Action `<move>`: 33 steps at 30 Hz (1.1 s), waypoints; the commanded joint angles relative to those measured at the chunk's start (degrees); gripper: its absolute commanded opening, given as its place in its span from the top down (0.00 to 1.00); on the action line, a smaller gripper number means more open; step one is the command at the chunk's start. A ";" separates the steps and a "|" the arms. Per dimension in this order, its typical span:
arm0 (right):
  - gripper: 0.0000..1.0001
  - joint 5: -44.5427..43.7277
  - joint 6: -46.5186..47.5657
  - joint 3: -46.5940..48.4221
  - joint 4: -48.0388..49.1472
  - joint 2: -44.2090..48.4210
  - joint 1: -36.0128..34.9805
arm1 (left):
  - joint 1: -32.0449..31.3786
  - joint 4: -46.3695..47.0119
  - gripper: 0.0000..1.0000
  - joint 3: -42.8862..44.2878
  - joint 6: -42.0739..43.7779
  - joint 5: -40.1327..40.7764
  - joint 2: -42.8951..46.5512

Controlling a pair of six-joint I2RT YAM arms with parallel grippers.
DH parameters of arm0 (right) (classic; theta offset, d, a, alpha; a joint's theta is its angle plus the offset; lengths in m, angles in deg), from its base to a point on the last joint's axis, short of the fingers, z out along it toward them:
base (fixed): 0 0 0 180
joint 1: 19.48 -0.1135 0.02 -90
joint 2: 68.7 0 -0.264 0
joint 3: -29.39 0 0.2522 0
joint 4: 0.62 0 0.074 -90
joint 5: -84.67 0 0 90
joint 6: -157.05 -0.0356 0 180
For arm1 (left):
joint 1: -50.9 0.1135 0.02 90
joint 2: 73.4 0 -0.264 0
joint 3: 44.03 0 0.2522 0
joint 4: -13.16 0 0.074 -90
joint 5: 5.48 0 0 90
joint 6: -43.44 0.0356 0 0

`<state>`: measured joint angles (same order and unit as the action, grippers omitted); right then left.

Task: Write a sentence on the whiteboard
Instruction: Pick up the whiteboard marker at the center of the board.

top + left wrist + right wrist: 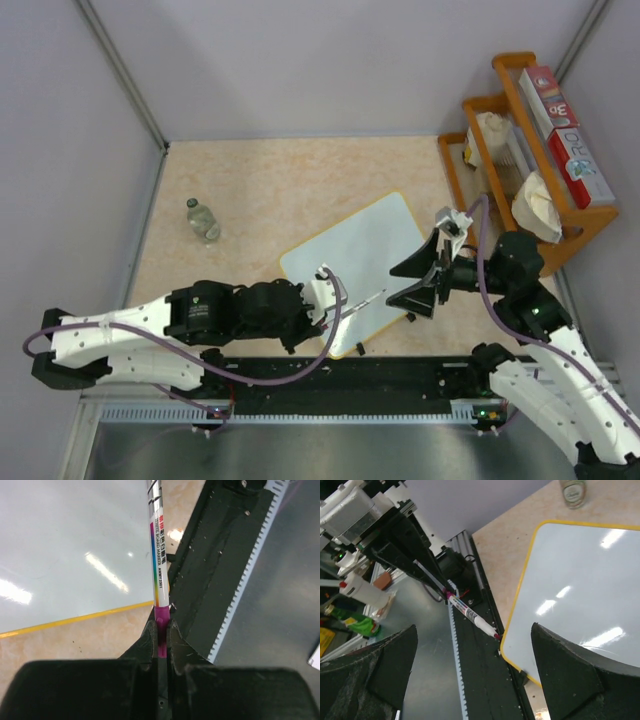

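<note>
The whiteboard (360, 262) lies tilted in the middle of the table, glossy white with a yellow rim. Its visible surface is blank, and the sentence is not in view. My left gripper (338, 316) is shut on the pink rear end of a white marker (364, 302) (156, 555). The marker's pink tip is up in the air over the board. In the left wrist view the fingers (149, 639) pinch the marker's end. My right gripper (420, 280) (474, 629) stands wide open at the board's right edge, facing the marker (469, 613), with nothing between its fingers.
A small glass bottle (203, 220) stands at the far left of the table. A wooden rack (530, 150) with boxes and bags fills the back right corner. A black toothed rail (380, 375) runs along the table's near edge, just in front of the board.
</note>
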<state>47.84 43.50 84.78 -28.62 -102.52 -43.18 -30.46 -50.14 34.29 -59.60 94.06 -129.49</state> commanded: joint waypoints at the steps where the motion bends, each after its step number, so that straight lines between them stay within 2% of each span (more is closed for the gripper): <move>1: 0.09 -0.17 2.28 1.70 6.24 -3.87 -6.26 | 0.15 -4.24 1.00 3.20 1.44 -7.78 -0.59; 9: 0.18 -1.49 9.13 6.54 1.15 -14.25 -17.77 | 0.06 -4.69 1.00 4.79 3.10 -9.28 -3.32; 19: 0.21 1.59 10.01 4.52 1.76 -18.64 -24.98 | 0.15 -3.90 1.00 6.20 4.51 -12.09 -2.97; 23: 0.31 2.38 10.19 5.13 1.58 -21.19 -26.74 | 0.15 -3.11 1.00 6.11 5.22 -13.84 -3.14; 28: 0.37 2.20 10.28 5.57 0.53 -23.39 -27.80 | 0.06 -3.19 1.00 6.37 5.30 -14.20 -2.97; 33: 0.50 3.35 9.93 5.57 -0.17 -24.62 -28.59 | 0.06 -4.07 1.00 6.81 5.22 -13.23 -2.79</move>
<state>49.02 52.55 88.56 -29.12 -126.48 -70.39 -30.46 -55.12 38.46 -55.18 80.88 -133.17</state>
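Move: The left hand already grips the whiteboard marker by its purple end, so the marker's middle lies about 5 cm to its right, 3 cm ahead and 2 cm below. From the open right hand that middle is roughly 7 cm left, 3 cm back and 6 cm below. Some 25 cm beneath the right hand, the whiteboard's middle lies about 15 cm ahead and 3 cm left, and the black clip on its near edge about 2 cm back and 3 cm left. Leftward, back and down, the right hand travels some 12 cm in all to bring its fingers around the marker's barrel, swinging about 30 degrees counter-clockwise and closing to roughly half open. The left hand keeps its grip on the purple end, draws back about 4 cm and turns slightly clockwise, then nearly stops, presenting the free end. ##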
